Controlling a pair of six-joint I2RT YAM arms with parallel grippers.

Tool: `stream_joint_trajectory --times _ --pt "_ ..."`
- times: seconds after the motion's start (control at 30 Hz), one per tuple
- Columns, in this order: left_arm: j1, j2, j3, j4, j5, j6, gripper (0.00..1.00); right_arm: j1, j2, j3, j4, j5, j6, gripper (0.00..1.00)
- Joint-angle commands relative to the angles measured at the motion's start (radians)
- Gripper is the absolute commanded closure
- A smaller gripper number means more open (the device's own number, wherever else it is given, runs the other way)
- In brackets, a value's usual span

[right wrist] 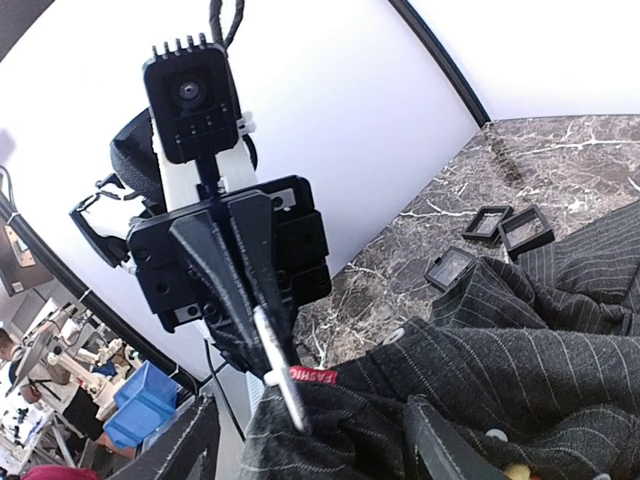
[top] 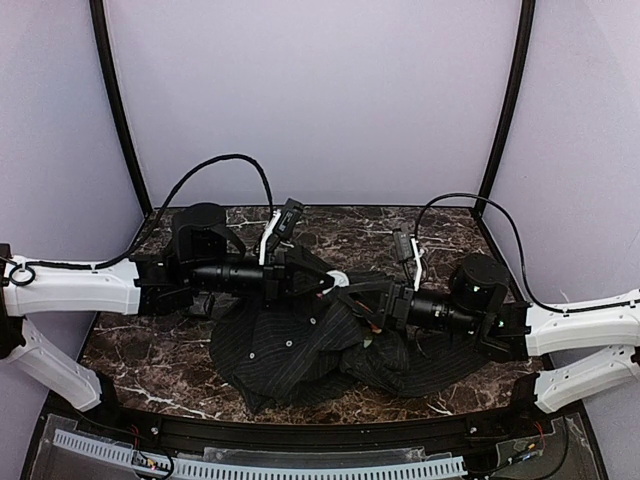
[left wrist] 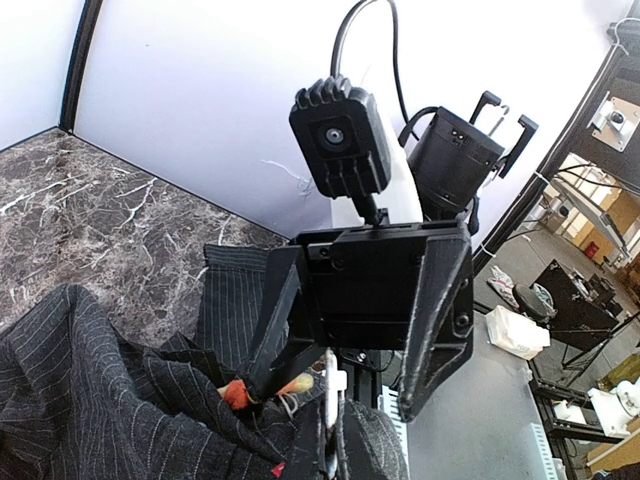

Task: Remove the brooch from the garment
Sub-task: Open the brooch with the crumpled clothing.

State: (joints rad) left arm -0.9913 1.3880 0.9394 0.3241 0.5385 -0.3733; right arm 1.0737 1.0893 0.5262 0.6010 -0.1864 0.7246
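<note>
The dark pinstriped garment (top: 290, 350) lies bunched in the middle of the marble table. My left gripper (top: 325, 283) is shut on the brooch, a thin white disc, beside a red label (right wrist: 312, 375); its closed tips (right wrist: 285, 385) show in the right wrist view. Orange and red beads show on the cloth, partly hidden behind one finger (left wrist: 272, 335) of my right gripper. My right gripper (right wrist: 315, 400) stands open, its jaws on either side of the white brooch, with a yellowish thing by one finger (right wrist: 450, 445). In the top view the brooch shows white between the grippers.
Three small square black boxes (right wrist: 450, 268) (right wrist: 490, 222) (right wrist: 527, 232) lie on the marble beyond the garment. Both arms meet head-on over the cloth (left wrist: 80, 400). White walls and black corner posts close in the table.
</note>
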Motion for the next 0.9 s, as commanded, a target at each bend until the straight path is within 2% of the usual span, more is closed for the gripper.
stream_joint_trajectory --times 0.0,0.37,0.73,0.87 --pt "-0.001 -0.049 -0.019 0.070 0.009 -0.010 0.99 0.011 0.044 0.005 0.124 0.021 0.021 0.46" --pt "-0.001 -0.053 -0.025 0.069 0.019 -0.009 0.99 0.013 0.078 -0.006 0.154 0.025 0.045 0.66" --pt "-0.002 -0.060 -0.027 0.069 0.018 -0.009 0.99 0.012 0.090 -0.025 0.166 0.018 0.064 0.67" --pt "-0.001 -0.063 -0.027 0.069 0.021 -0.008 0.99 0.013 0.093 -0.030 0.170 0.023 0.066 0.73"
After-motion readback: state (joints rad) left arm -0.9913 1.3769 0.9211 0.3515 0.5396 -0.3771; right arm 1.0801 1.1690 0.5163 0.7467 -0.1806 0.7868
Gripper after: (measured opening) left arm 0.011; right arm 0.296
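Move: Barely 3 cm to the right hand's left, 1 cm farther out and 2 cm higher, the white brooch stands edge-on, still held by the shut left fingers, its middle some 2 cm to the right of and 1 cm ahead of the left hand. The garment's red label lies roughly 5 cm left, 1 cm ahead and 1 cm above the right hand; the flower brooch about 2 cm right, 2 cm ahead and 5 cm below it. Easing about 1 cm to its left, in towards the brooch edge and the bunched cloth beside it, the right hand draws its fingers together to roughly half their starting gap, one on each side of the brooch, and rolls barely 5 degrees. The left hand stays put, keeping its pinch on the brooch. The right fingers stop well short of shut; whether they touch cloth or brooch can't be seen. ##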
